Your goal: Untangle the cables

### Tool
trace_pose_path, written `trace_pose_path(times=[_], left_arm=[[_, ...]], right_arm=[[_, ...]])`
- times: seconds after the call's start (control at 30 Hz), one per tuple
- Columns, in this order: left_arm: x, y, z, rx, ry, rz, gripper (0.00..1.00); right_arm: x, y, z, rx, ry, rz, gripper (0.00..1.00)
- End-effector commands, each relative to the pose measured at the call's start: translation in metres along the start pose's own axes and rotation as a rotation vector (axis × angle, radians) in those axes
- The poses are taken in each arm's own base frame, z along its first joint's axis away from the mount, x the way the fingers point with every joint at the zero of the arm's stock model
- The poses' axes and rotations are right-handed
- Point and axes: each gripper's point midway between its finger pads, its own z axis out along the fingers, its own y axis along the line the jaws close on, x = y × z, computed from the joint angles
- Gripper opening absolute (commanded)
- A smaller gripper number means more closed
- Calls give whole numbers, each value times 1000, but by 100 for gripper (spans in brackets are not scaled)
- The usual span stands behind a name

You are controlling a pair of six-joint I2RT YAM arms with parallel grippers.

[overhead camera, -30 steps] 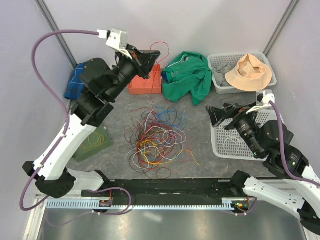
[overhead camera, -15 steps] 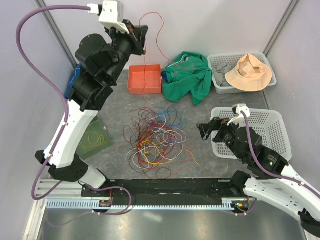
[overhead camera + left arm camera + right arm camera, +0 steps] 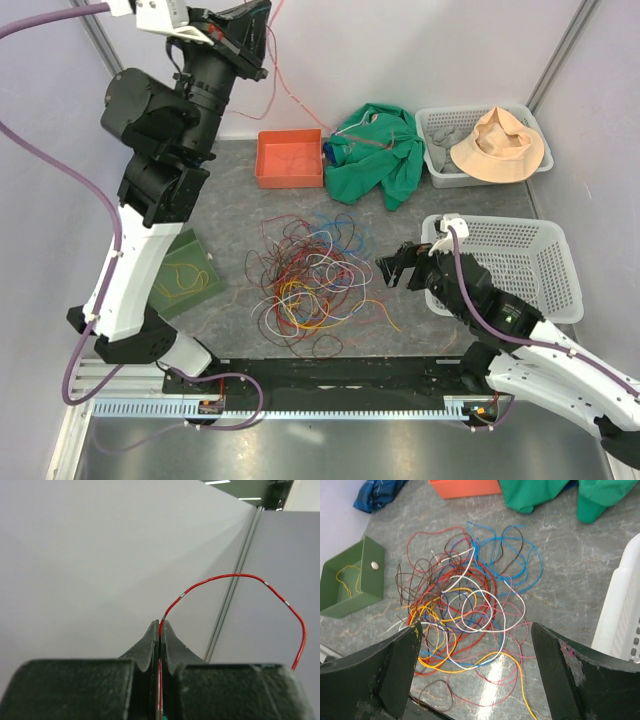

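The cables (image 3: pixel 310 275) lie in a loose tangle of red, yellow, white, blue, brown and pink loops in the middle of the grey table. My left gripper (image 3: pixel 250 25) is raised high at the back left, shut on one red cable (image 3: pixel 225 576). That cable arcs out past the fingertips in the left wrist view. In the top view the red cable (image 3: pixel 285 90) trails down toward the orange tray. My right gripper (image 3: pixel 385 268) hangs open just right of the tangle. In its wrist view the right gripper (image 3: pixel 476 625) holds nothing, and the cables (image 3: pixel 465 605) show below between its fingers.
An orange tray (image 3: pixel 290 160) sits behind the tangle and a green box (image 3: pixel 185 270) holding a yellow wire to its left. A green cloth (image 3: pixel 380 150), a grey basket with a tan hat (image 3: pixel 500 140) and a white basket (image 3: pixel 520 265) stand on the right. A blue cloth (image 3: pixel 377 492) lies at the far left.
The left arm has risen up and back with the red cable, drawing it away from the orange tray. The right gripper has moved left off the white basket toward the tangle.
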Motion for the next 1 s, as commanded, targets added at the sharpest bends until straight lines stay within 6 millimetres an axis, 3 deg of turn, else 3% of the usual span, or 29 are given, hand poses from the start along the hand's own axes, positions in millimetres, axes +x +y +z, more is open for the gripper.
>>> trace_pose_path(times=[0.0,0.07,0.13,0.3,0.37,0.57,0.73,0.8,0.97], left_arm=[[16,15,4,-63,7,22,2],[42,27,11,-99,57,20,2],[78,53,21,-152,126,20,2],[138,114,36,-247,241,-110,2],[166,128,42,-269,280,-155,2],[209,153,61,-258,308,-176,2],[254,188,77,-284,331,-170,2],[261,201,81,-291,329,-189,2],[321,241,79,-345,384,-249,2]], right_arm=[[-4,9,-1,-51,-30,40,98],[-6,8,-4,-56,-41,46,98],[-7,5,-6,-50,-54,49,98],[-10,0,-8,-31,-74,42,98],[-12,-3,-7,-17,-83,29,98],[-16,-8,-3,24,-98,-5,98],[-16,-17,0,66,-118,-13,98],[-13,-21,2,80,-120,-20,98],[-15,-29,7,134,-135,-44,98]])
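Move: My left hand, high up with the red cable already pinched, is taking it to the orange box, about 45 cm ahead, 4 cm to the left and some 64 cm below. The green cloth lies roughly 45 cm ahead and 21 cm to this hand's right; the cable pile is almost under the hand, about 5 cm to its right and 2 cm ahead. From my open right hand, the orange box is about 56 cm ahead, 28 cm left and 20 cm lower. I swing my left hand forward and down together towards the orange box, some 28 cm out and nearly as far down, quickest in the middle. On the way the upward-pointing fingers tip down by about 30 degrees until they point nearly level, and they stay shut on the red cable. ##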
